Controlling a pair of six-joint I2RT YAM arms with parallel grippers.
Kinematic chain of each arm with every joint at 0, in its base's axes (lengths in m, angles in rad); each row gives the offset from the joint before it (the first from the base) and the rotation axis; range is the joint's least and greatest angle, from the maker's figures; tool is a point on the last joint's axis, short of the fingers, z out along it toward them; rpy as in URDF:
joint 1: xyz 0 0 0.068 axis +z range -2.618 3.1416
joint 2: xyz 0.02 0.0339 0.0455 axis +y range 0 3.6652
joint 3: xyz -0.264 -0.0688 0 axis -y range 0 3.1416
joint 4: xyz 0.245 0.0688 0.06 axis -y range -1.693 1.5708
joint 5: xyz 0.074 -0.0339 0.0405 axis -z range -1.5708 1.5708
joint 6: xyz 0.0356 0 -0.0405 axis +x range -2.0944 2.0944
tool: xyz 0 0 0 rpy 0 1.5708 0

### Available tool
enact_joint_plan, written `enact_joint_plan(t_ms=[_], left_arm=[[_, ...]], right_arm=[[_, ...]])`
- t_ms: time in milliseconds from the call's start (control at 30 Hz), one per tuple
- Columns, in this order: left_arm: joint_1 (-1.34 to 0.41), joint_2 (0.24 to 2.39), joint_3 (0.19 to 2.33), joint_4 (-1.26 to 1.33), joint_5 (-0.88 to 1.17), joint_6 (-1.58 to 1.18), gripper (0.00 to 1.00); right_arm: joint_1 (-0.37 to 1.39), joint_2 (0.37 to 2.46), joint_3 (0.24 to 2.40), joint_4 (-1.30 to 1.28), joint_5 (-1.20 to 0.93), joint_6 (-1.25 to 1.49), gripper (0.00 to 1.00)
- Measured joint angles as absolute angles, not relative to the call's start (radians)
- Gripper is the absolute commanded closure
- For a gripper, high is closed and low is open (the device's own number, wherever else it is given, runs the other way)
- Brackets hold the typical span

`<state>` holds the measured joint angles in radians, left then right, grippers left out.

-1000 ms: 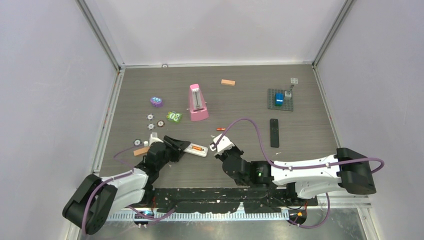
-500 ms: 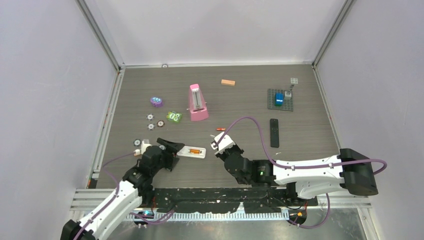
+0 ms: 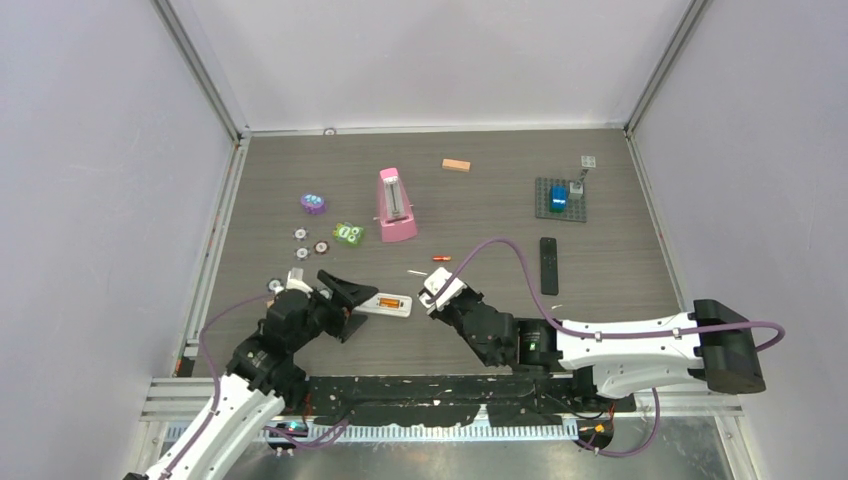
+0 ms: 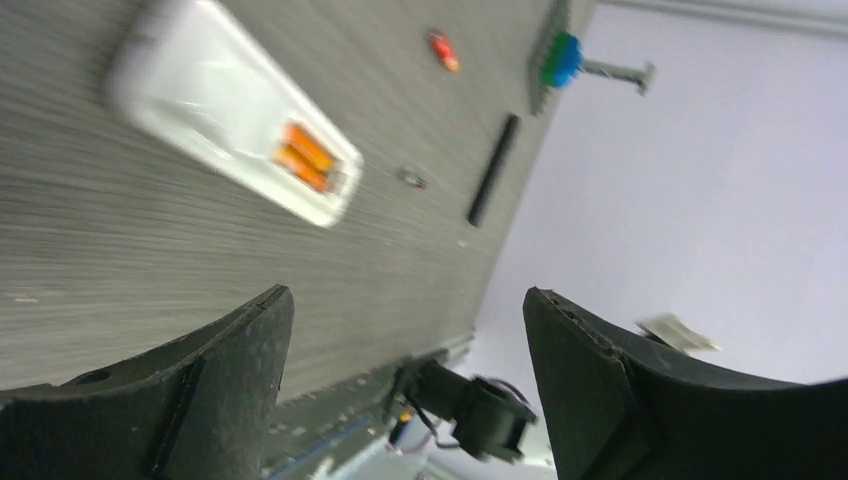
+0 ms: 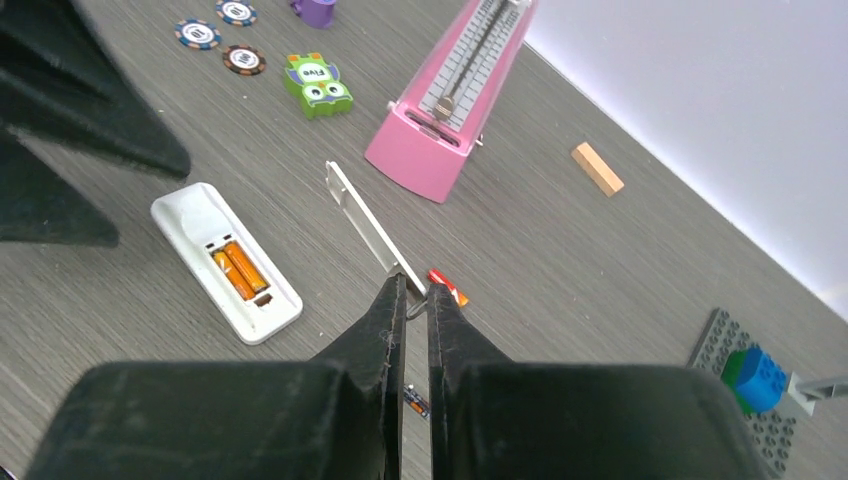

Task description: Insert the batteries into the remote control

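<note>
The white remote [image 3: 385,304] lies face down with its battery bay open and two orange batteries [image 5: 240,270] side by side inside. It also shows in the left wrist view [image 4: 230,125]. My left gripper [image 3: 345,295] is open and empty, just left of the remote. My right gripper [image 5: 410,292] is shut on one end of a thin white battery cover [image 5: 365,218], held tilted just right of the remote. A red battery [image 3: 441,259] lies loose on the table beyond the right fingertips [image 5: 447,288]. The fourth battery is not clearly in view.
A black remote [image 3: 548,265] lies to the right. A pink metronome [image 3: 396,205], a green toy [image 3: 348,233], poker chips [image 3: 312,246] and a purple piece [image 3: 313,204] sit behind. A wooden block [image 3: 456,165] and a grey brick plate [image 3: 559,197] are at the back.
My left gripper has drawn back off the remote's left end and has opened wider. My right gripper has shifted slightly, and the white cover now sticks out beyond its tips.
</note>
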<state>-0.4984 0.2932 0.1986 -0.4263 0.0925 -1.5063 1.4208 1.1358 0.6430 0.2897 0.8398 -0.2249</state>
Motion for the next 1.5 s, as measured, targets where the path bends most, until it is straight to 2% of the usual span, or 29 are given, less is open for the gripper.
enact_joint_plan(t_ms=[267, 500, 733, 900, 1167, 1300, 1500], left_arm=[[-0.498, 0.419, 0.402, -0.279, 0.253, -1.511, 0.12], [-0.503, 0.511, 0.459, -0.190, 0.331, -1.547, 0.12], [-0.516, 0.552, 0.458, -0.166, 0.378, -1.614, 0.28], [-0.517, 0.558, 0.450, -0.131, 0.399, -1.658, 0.47], [-0.517, 0.561, 0.402, -0.058, 0.427, -1.738, 0.70], [-0.517, 0.553, 0.402, -0.043, 0.428, -1.754, 0.71], [-0.517, 0.529, 0.400, -0.043, 0.428, -1.774, 0.68]], right_arm=[[1.450, 1.133, 0.647, 0.336, 0.789, -0.337, 0.95], [1.478, 1.177, 0.686, 0.381, 0.780, -0.413, 0.95], [1.498, 1.243, 0.724, 0.443, 0.780, -0.496, 0.95], [1.515, 1.284, 0.730, 0.495, 0.784, -0.567, 0.95], [1.552, 1.337, 0.725, 0.648, 0.831, -0.731, 0.95], [1.562, 1.345, 0.705, 0.707, 0.842, -0.789, 0.95], [1.569, 1.355, 0.665, 0.817, 0.866, -0.882, 0.95]])
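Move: The battery cover, still held in the right fingers, sits about 11 cm right of the left hand, 3 cm ahead and 9 cm above it. The right hand brings the cover to the left fingers, some 14 cm to its left, 2 cm back and 9 cm below. Counted from the left hand, the open remote lies 4 cm ahead, 3 cm right and 6 cm below; the red battery lies 14 cm ahead, 16 cm right and 7 cm below. The cover is carried left and up by the right hand, about 5 cm each way and slightly back, its fingertips tilting up some 25 degrees while the grip stays shut. The left hand leaves the remote, rising fast by some 14 cm and shifting right towards the cover, rolls its left side down, then hovers and closes from wide open to about a third, its fingers either side of the cover's free end; a firm pinch can't be made out. ##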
